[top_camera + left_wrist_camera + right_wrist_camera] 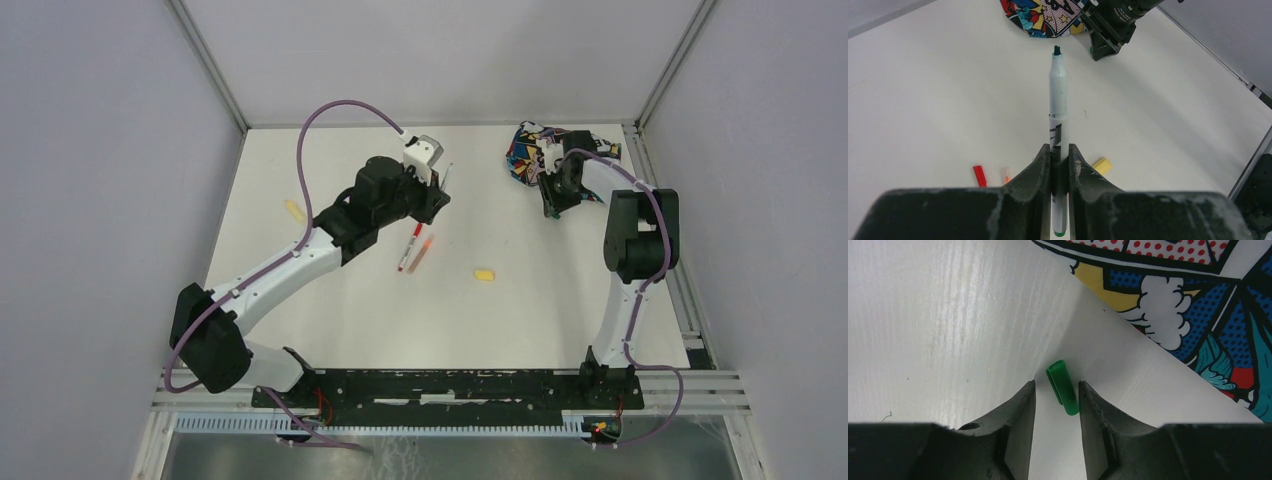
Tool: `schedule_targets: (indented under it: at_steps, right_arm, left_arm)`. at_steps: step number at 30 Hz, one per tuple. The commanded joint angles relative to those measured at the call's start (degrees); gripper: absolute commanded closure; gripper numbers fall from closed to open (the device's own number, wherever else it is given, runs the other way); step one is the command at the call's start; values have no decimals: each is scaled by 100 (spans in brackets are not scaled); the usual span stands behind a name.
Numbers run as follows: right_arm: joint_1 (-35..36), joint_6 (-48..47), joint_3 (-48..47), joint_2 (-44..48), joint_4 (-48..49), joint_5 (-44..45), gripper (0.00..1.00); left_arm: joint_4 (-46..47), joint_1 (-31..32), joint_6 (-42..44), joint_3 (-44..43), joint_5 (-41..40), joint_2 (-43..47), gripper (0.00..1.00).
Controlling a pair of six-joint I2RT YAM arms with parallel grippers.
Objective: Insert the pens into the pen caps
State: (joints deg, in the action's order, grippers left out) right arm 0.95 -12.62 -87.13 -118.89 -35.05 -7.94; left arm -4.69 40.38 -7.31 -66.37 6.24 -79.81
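My left gripper is shut on a whitish pen with a green tip, held above the table with its tip pointing toward the pouch. In the right wrist view a green cap lies on the table between the fingers of my open right gripper. It is close to the right finger and apart from the left one. A red-ended pen and an orange pen lie side by side mid-table. A yellow cap lies to their right.
The comic-print pouch lies at the back right, just beyond my right gripper. A small yellow piece lies at the left side of the table. Grey walls and metal rails bound the white table.
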Motion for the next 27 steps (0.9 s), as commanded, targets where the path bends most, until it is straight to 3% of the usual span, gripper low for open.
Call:
schedule_targets:
  at_steps: [1, 12, 19, 27]
  right_arm:
    - [-26, -83, -244, -123, -142, 146, 59]
    - [8, 151, -154, -86, -176, 307, 74]
    - [195, 796, 938, 648, 434, 229, 82]
    - [427, 894, 2018, 1272, 439, 341, 78]
  left_arm:
    - [-2, 18, 259, -121, -18, -8, 98]
    - [-6, 19, 250, -131, -33, -8, 98]
    - [-22, 15, 259, -131, -48, -9, 98]
    - [-30, 18, 250, -139, -20, -27, 98]
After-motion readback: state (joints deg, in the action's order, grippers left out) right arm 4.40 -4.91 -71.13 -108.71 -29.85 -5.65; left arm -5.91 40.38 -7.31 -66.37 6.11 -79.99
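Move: The green pen cap lies practically between the right hand's open fingertips, its middle about 1 cm below them. The comic-print cloth is some 12 cm farther out and 5 cm to the right; the yellow block lies about 13 cm back and 16 cm to the left. From the left hand, still holding the green pen up high, the cap is roughly 12 cm ahead, 27 cm to the right and 24 cm below. Right fingers close on the sides of the green cap and pinch it, the hand staying almost in place just above the table. Only once nearly shut does it draw back towards the robot, away from the comic-print cloth, about 6 cm and 2 cm to the left, keeping low without lifting and dragging the cap along. ##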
